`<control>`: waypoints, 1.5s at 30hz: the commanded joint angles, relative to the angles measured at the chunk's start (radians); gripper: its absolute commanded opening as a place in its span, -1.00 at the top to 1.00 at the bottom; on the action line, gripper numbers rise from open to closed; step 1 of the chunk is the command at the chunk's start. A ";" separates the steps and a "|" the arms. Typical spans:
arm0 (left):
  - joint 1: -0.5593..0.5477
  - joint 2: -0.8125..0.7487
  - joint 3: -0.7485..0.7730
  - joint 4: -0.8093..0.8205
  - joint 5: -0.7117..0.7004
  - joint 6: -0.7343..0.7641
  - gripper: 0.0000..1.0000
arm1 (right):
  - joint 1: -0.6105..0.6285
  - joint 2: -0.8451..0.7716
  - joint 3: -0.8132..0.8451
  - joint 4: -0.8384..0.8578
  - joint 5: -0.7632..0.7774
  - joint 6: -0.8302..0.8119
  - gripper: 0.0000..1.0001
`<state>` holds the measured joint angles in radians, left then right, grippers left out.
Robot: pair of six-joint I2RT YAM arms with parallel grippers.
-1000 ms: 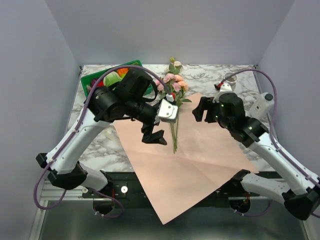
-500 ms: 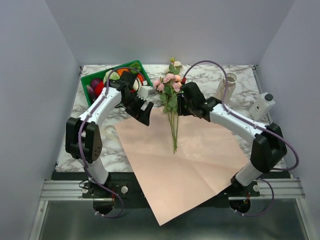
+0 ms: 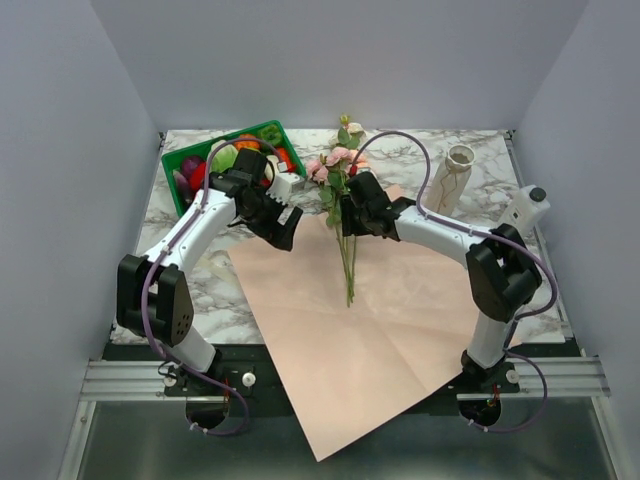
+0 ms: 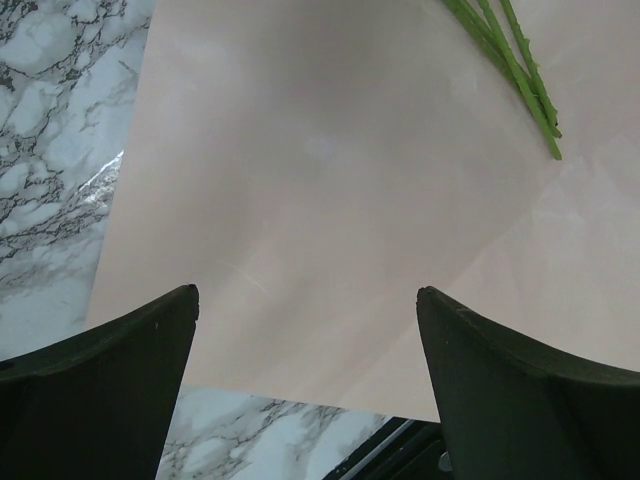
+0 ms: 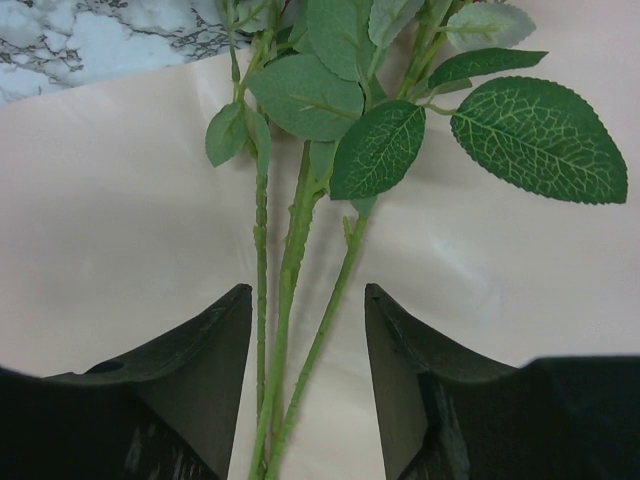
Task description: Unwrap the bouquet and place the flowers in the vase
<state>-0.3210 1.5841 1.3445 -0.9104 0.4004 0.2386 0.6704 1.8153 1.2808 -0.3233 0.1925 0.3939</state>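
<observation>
The bouquet is unwrapped: its pink paper [image 3: 380,320] lies flat on the table. The flowers [image 3: 340,170], pink and cream roses with green leaves, lie on the paper's far corner, stems [image 3: 348,262] pointing toward me. My right gripper [image 3: 347,224] is down over the stems just below the leaves. In the right wrist view its jaws [image 5: 308,292] stand open, with three stems [image 5: 290,260] between the fingers and a gap on each side. My left gripper [image 3: 284,232] hovers wide open [image 4: 308,295] over the paper's left part [image 4: 300,150], holding nothing. The cream vase [image 3: 447,180] stands upright at the back right.
A green crate [image 3: 225,160] of toy vegetables sits at the back left, just behind my left arm. A white pump bottle [image 3: 525,210] stands near the right edge. The paper's near corner hangs over the table's front edge between the arm bases.
Both arms have come down from a raised pose and stretched out over the table. The right gripper has moved left onto the stems, and its jaws have narrowed. The left gripper stays wide open.
</observation>
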 commanded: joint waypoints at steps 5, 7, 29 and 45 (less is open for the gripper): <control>0.000 -0.042 -0.041 0.021 -0.046 0.001 -0.92 | 0.008 0.114 0.068 0.064 -0.033 0.028 -0.04; 0.000 -0.047 -0.044 0.007 -0.035 0.016 -0.92 | 0.008 0.128 0.078 0.066 -0.036 0.033 0.00; 0.000 -0.161 -0.065 -0.016 -0.094 -0.005 -0.97 | 0.034 -0.222 -0.054 0.144 0.035 0.027 0.99; 0.000 -0.236 -0.024 -0.038 -0.156 -0.050 -0.97 | 0.038 -0.504 -0.174 0.145 0.006 -0.125 0.79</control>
<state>-0.3210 1.3876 1.3037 -0.9325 0.2684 0.2043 0.7017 1.2766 1.1851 -0.1349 0.2413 0.3214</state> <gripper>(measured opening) 0.987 0.023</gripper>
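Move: The flower stems to be gripped lie just under the right hand, about 4 cm below, 2 cm ahead and 2 cm to its left. Their cut ends are some 17 cm back, level sideways. The pink blooms are about 18 cm ahead and 3 cm left, and the vase stands roughly 20 cm to the right and 7 cm farther out. From the left hand, the spot to be gripped lies about 7 cm ahead, 13 cm right and 10 cm down. The stems on the open paper are approached by the half-open right fingers, which sink some 4 cm, easing left and forward, and shut almost completely. The right hand then climbs quickly about 26 cm, drifting back and right, its fingers tilting up some 30 degrees and still shut. The left hand, wide open, shifts a little left and rises about 4 cm. ##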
